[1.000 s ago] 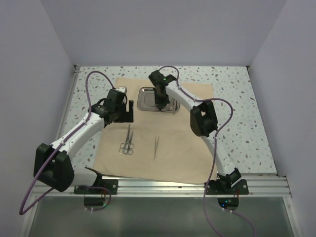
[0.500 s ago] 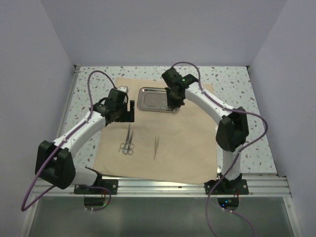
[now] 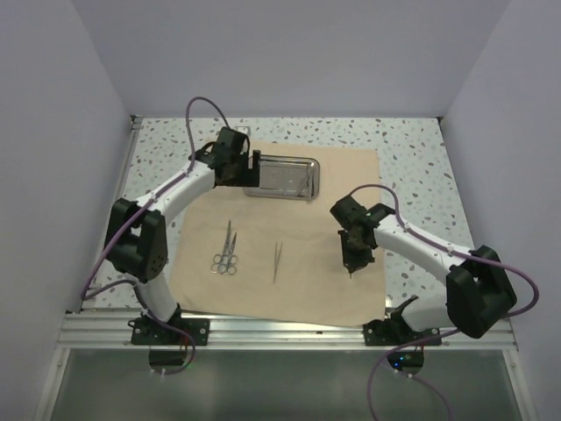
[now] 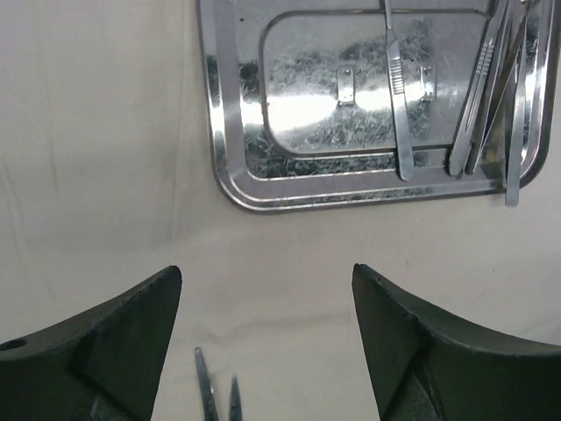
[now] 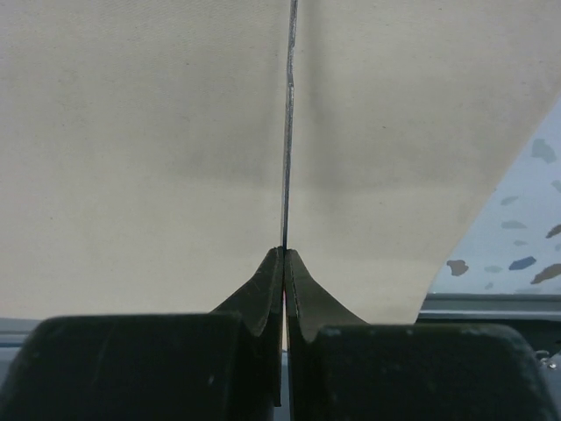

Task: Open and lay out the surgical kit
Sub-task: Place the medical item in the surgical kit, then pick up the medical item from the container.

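The kit's tan cloth (image 3: 307,281) lies spread flat. At its far edge sits the steel tray (image 3: 289,195), and several silver instruments (image 4: 491,88) lie in the tray (image 4: 228,175). Scissors (image 3: 226,254) and tweezers (image 3: 277,261) rest on the cloth. My left gripper (image 3: 252,167) stands open at the tray's left end. In the left wrist view this gripper (image 4: 266,281) holds nothing, and the scissor tips (image 4: 215,395) show below it. My right gripper (image 3: 352,259) hangs over the cloth's near right part. It (image 5: 283,254) is shut on a thin silver instrument (image 5: 287,132) seen edge-on.
Speckled tabletop (image 3: 421,175) surrounds the cloth, with grey walls on three sides. An aluminium rail (image 3: 289,331) runs along the near edge. The cloth's right edge (image 5: 491,202) lies close to my right gripper.
My right gripper has left the tray and come to the cloth's near right with a thin instrument in it. The left gripper has moved from the cloth's left side to the tray's left end.
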{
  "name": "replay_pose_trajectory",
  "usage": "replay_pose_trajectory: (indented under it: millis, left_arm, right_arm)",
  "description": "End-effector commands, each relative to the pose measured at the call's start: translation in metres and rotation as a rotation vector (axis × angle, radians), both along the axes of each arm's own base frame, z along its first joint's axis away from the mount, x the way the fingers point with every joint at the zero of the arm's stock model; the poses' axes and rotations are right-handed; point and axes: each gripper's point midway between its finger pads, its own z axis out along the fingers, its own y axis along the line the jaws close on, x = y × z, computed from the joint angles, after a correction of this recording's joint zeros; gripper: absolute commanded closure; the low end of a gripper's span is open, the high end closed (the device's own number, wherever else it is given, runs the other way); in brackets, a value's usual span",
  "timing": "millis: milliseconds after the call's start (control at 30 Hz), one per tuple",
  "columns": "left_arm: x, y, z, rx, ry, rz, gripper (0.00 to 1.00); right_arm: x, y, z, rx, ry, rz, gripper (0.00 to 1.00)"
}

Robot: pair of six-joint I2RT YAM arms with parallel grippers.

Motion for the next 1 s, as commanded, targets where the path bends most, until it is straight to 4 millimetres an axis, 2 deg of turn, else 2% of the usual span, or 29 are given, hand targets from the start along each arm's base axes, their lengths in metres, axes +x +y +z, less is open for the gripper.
replay_pose_trajectory:
  millis: [0, 33, 67, 100, 133, 167, 200, 233, 267, 333, 367, 400, 467, 567, 667, 900, 967]
  left_arm:
    - [0.031, -0.033, 0.001, -0.034, -0.036, -0.048, 0.18]
    - [0.036, -0.038, -0.001, -0.037, -0.032, -0.046, 0.18]
    - [0.038, -0.042, -0.017, -0.025, 0.003, -0.049, 0.19]
    - [0.046, -0.053, -0.010, -0.036, -0.017, -0.059, 0.19]
    - [0.050, -0.058, -0.013, -0.035, -0.013, -0.060, 0.19]
    - [0.049, -0.065, -0.027, -0.020, 0.015, -0.070, 0.19]
    - [0.058, -0.071, -0.021, -0.024, -0.002, -0.070, 0.20]
    - [0.060, -0.074, -0.023, -0.021, -0.001, -0.067, 0.20]
    - [0.061, -0.076, -0.036, -0.004, 0.028, -0.066, 0.20]
    - [0.069, -0.083, -0.035, -0.004, 0.015, -0.062, 0.21]
    - [0.069, -0.087, -0.045, 0.005, 0.033, -0.065, 0.22]
    - [0.073, -0.090, -0.044, 0.006, 0.024, -0.065, 0.23]
    - [0.074, -0.099, -0.054, 0.023, 0.026, -0.079, 0.24]
    - [0.072, -0.111, -0.069, 0.034, 0.044, -0.098, 0.27]
    - [0.066, -0.117, -0.080, 0.063, 0.064, -0.094, 0.32]
    - [0.047, -0.108, -0.102, 0.141, 0.105, -0.039, 0.44]
    - [0.038, -0.105, -0.113, 0.163, 0.131, -0.032, 0.51]
  right_arm:
    - [-0.002, 0.022, -0.014, 0.109, 0.010, 0.005, 1.00]
    - [-0.005, 0.026, -0.016, 0.132, 0.024, 0.009, 1.00]
    - [-0.009, 0.031, -0.018, 0.155, 0.032, 0.020, 1.00]
    - [-0.009, 0.032, -0.018, 0.162, 0.030, 0.021, 1.00]
    - [-0.009, 0.033, -0.018, 0.167, 0.029, 0.021, 1.00]
    - [-0.010, 0.032, -0.016, 0.160, 0.032, 0.019, 0.91]
    - [-0.010, 0.029, -0.015, 0.146, 0.034, 0.011, 0.72]
    - [-0.010, 0.028, -0.010, 0.142, 0.025, 0.005, 0.45]
    - [-0.009, 0.023, -0.003, 0.115, 0.016, -0.001, 0.38]
    - [-0.006, 0.013, 0.010, 0.071, -0.017, -0.030, 0.26]
    - [-0.007, 0.004, 0.021, 0.031, -0.020, -0.046, 0.25]
    - [-0.004, -0.002, 0.027, -0.003, -0.044, -0.057, 0.25]
    - [-0.003, -0.006, 0.042, -0.016, -0.061, -0.063, 0.24]
    - [-0.001, -0.009, 0.054, -0.028, -0.080, -0.066, 0.24]
    - [0.000, -0.013, 0.058, -0.054, -0.082, -0.067, 0.25]
    - [0.000, -0.017, 0.058, -0.076, -0.077, -0.066, 0.26]
    - [0.001, -0.017, 0.059, -0.080, -0.079, -0.068, 0.27]
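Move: From the left hand, the lone scalpel in the tray lies about 10 cm ahead, 11 cm to the right and 11 cm down, with its handle end nearest. The instrument pile is some 6 cm farther right than that scalpel; the scissors lie about 10 cm back and 4 cm left of the left hand. For the right hand, the cloth spot for its held scalpel is 2 cm back, 2 cm left and 3 cm below; the tweezers lie about 19 cm to its left, level with it. Bring the left gripper right about 12 cm, down about 9 cm and forward some 5 cm over the tray, narrowing the fingers to half open around the lone scalpel's handle end. Meanwhile lower the right hand about 2 cm, easing slightly back and left, open the fingers to let go of the scalpel on the cloth, then rise some 7 cm, drifting right. ##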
